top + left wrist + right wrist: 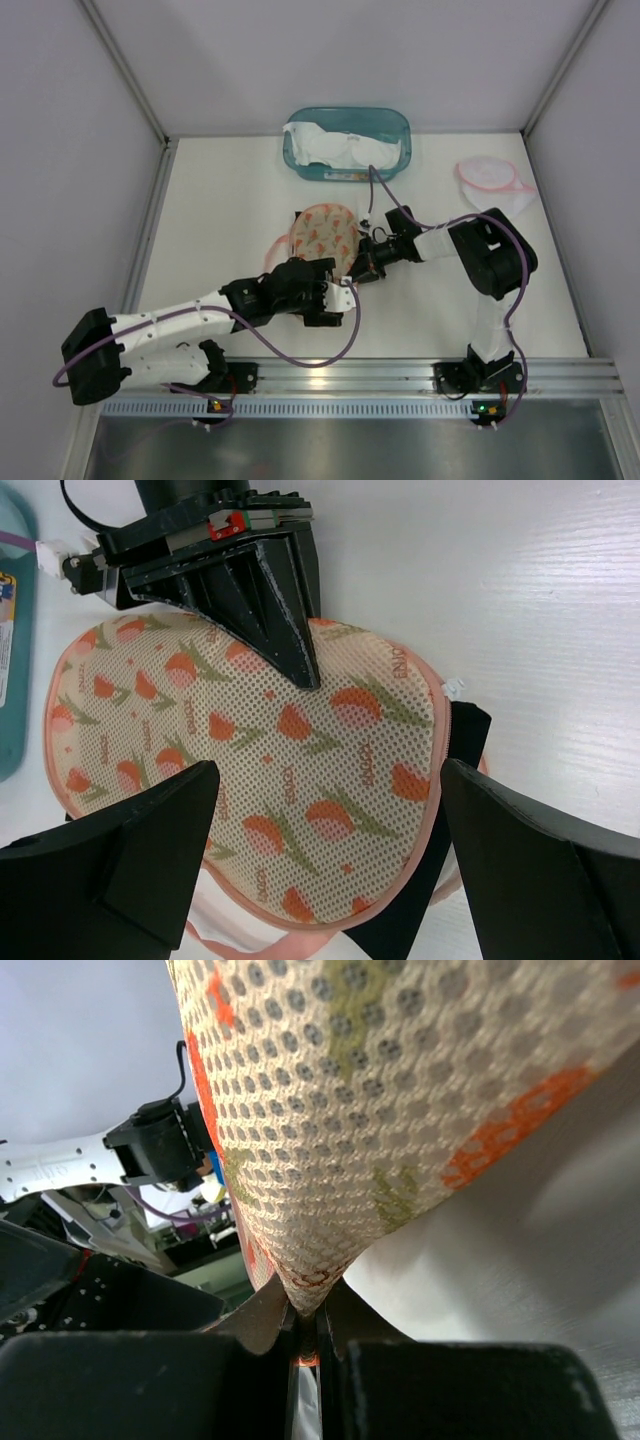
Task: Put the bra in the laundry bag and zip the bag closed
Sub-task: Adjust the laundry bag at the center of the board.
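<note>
The laundry bag is a round mesh pouch with orange tulips and a pink rim, lying mid-table. My right gripper is shut on its right edge, and the mesh rises from the pinched jaws. In the left wrist view the top flap is lifted, with the right gripper's fingers clamped on its far rim. Under the flap's right and lower edge lies black fabric, apparently the bra. My left gripper hangs open over the flap's near edge, its jaws wide on either side and touching nothing.
A teal bin holding white garments stands at the back. A second, pink-rimmed mesh bag lies at the back right. Grey walls close in the table on the left, right and back.
</note>
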Robot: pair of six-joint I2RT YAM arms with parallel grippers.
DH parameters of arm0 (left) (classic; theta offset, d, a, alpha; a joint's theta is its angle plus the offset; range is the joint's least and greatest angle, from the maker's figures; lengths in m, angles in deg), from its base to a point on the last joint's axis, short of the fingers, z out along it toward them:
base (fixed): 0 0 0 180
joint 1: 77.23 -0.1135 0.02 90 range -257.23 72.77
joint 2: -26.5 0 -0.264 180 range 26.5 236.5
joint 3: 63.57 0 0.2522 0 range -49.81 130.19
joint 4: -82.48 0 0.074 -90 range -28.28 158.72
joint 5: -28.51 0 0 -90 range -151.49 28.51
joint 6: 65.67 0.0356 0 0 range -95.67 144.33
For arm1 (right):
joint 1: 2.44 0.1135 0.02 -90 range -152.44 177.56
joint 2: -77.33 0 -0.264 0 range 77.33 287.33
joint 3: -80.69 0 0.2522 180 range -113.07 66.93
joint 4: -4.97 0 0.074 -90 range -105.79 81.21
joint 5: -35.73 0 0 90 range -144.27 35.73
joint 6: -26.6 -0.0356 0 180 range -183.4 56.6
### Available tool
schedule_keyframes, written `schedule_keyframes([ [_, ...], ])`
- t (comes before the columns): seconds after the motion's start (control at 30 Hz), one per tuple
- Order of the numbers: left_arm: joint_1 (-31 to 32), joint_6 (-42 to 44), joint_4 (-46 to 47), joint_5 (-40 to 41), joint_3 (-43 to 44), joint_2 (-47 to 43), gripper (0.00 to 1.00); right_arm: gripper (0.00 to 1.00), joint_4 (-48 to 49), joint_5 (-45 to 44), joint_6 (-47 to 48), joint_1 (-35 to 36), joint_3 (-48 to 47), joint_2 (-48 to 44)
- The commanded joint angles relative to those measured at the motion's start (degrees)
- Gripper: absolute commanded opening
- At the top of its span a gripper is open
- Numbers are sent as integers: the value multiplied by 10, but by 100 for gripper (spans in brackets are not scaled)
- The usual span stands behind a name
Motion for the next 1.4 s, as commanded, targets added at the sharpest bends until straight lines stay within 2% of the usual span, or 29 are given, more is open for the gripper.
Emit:
schedule_keyframes([
  [0.0,4,12,69,-36,-6,4,98,0,24,24,-11,0,0,1],
  [0.47,13,35,89,-38,-47,19,98,0,27,31,-24,0,-4,12],
  [0.7,13,28,128,46,-45,58,98,0,27,37,-22,2,-1,14],
  [0.93,13,43,171,94,-60,74,98,0,9,40,-7,4,-3,17],
  [1.07,23,78,222,135,-91,73,98,0,9,47,-10,4,-3,22],
  [1.37,88,163,346,156,-167,59,98,0,19,57,-28,9,-6,34],
])
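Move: The laundry bag's near edge is about 5 cm back and 1 cm right of my left hand, some 9 cm below. The bag's zipper pull is roughly 6 cm back and 5 cm right, just as low; the middle of the laundry bag is about 8 cm ahead and 2 cm left, 10 cm down. From my right hand, already pinching the bag's right side, that near edge lies about 8 cm back, 3 cm left and 2 cm lower. I sink my open left hand about 5 cm onto the near part of the laundry bag, drifting first a little back, then some 3 cm forward, then slightly back again. Late on, my wrist swings about 15 degrees so the fingers point farther forward and less steeply down. My right hand keeps its pinch on the bag's side, barely shifting. ##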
